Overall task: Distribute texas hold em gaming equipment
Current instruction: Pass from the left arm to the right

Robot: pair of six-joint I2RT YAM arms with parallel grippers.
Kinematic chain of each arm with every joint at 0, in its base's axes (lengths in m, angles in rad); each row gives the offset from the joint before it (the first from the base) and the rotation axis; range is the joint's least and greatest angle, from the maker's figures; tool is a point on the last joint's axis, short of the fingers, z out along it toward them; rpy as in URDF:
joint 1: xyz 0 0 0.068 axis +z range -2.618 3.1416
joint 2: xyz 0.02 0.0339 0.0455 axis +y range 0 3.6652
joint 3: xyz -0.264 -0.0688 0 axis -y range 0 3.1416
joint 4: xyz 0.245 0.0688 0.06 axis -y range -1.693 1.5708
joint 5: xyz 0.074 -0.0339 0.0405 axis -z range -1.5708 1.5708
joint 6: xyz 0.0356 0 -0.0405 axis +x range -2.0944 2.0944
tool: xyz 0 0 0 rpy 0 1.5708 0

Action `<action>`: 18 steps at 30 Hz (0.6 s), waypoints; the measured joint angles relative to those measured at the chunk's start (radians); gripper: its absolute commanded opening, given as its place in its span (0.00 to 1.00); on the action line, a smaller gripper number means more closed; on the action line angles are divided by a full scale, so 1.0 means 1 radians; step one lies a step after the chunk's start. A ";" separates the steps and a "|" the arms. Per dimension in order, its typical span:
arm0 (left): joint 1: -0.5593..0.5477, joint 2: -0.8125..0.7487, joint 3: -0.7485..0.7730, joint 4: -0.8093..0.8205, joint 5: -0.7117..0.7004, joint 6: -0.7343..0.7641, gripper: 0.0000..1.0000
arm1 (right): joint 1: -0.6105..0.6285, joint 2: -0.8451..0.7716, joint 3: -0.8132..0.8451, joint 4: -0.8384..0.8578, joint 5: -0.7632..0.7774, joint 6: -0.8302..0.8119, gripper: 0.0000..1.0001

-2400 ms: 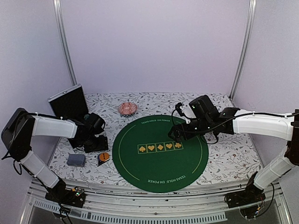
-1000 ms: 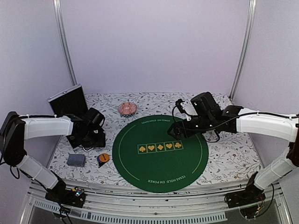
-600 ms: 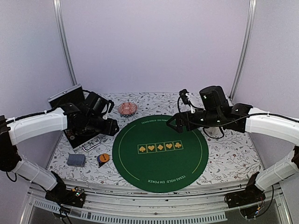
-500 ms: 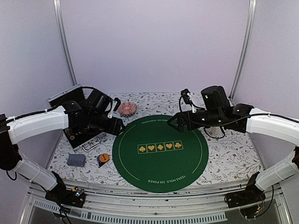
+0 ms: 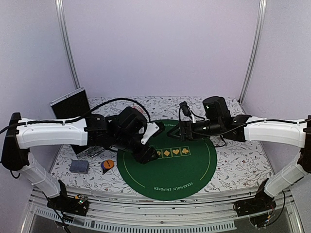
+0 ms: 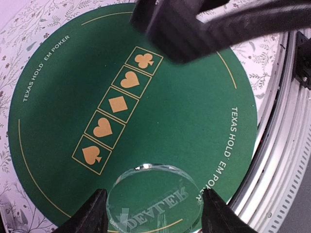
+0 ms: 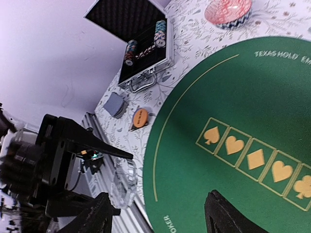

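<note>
A clear round dealer disc (image 6: 155, 204) with engraved lettering sits clamped between my left gripper's (image 6: 154, 192) two fingers, held above the near part of the green poker mat (image 6: 184, 111). From above, the left gripper (image 5: 147, 155) hangs over the mat's left half. My right gripper (image 7: 158, 195) is open with nothing between its fingers, and it hovers over the mat's far edge (image 5: 181, 132). An open case of striped chips (image 7: 146, 43), a grey-blue deck of cards (image 7: 115, 104) and an orange button (image 7: 140, 117) lie left of the mat.
A pink patterned dish (image 7: 228, 10) stands beyond the mat's far edge. The case lid (image 5: 70, 104) stands up at the back left. The table's metal front rail (image 6: 286, 145) runs just past the mat. The two arms reach towards each other over the mat.
My left arm has swung from the case at the left out over the mat, carrying the clear disc. The right gripper has shifted slightly left and up by the mat's far edge.
</note>
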 measured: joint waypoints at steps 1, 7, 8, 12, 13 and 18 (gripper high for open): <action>-0.009 0.005 0.000 0.005 0.000 0.009 0.27 | 0.004 0.031 -0.002 0.032 -0.038 0.013 0.63; -0.019 0.013 0.000 0.018 -0.008 0.029 0.27 | 0.032 0.135 -0.009 0.150 -0.179 0.089 0.57; -0.019 0.013 0.000 0.023 -0.009 0.030 0.27 | 0.037 0.145 -0.009 0.175 -0.199 0.101 0.56; -0.019 0.013 0.000 0.040 -0.017 0.032 0.27 | 0.050 0.187 -0.009 0.246 -0.257 0.140 0.51; -0.019 0.013 0.000 0.043 -0.021 0.033 0.27 | 0.055 0.197 -0.009 0.255 -0.267 0.146 0.49; -0.019 0.013 0.000 0.048 -0.042 0.033 0.27 | 0.064 0.227 -0.009 0.274 -0.296 0.171 0.35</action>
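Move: My left hand already holds the clear dealer button, centred about on its hand point. From my right hand the button lies about 8 cm left, 5 cm back and 4 cm lower, so my right gripper is the mirror of that from my left hand. The middle of the green poker mat is some 20 cm below my right hand, 3 cm back and 3 cm left; the orange blind button is about 30 cm left of it, 4 cm back and equally low. I bring my right hand about 8 cm to the dealer button, leftward and back while sinking, swinging its fingers some 15 degrees counter-clockwise. Its wide gap narrows clearly on the way, one finger coming over each side of the button. My left hand keeps its grip and holds the button out, shifting only about a centimetre. ##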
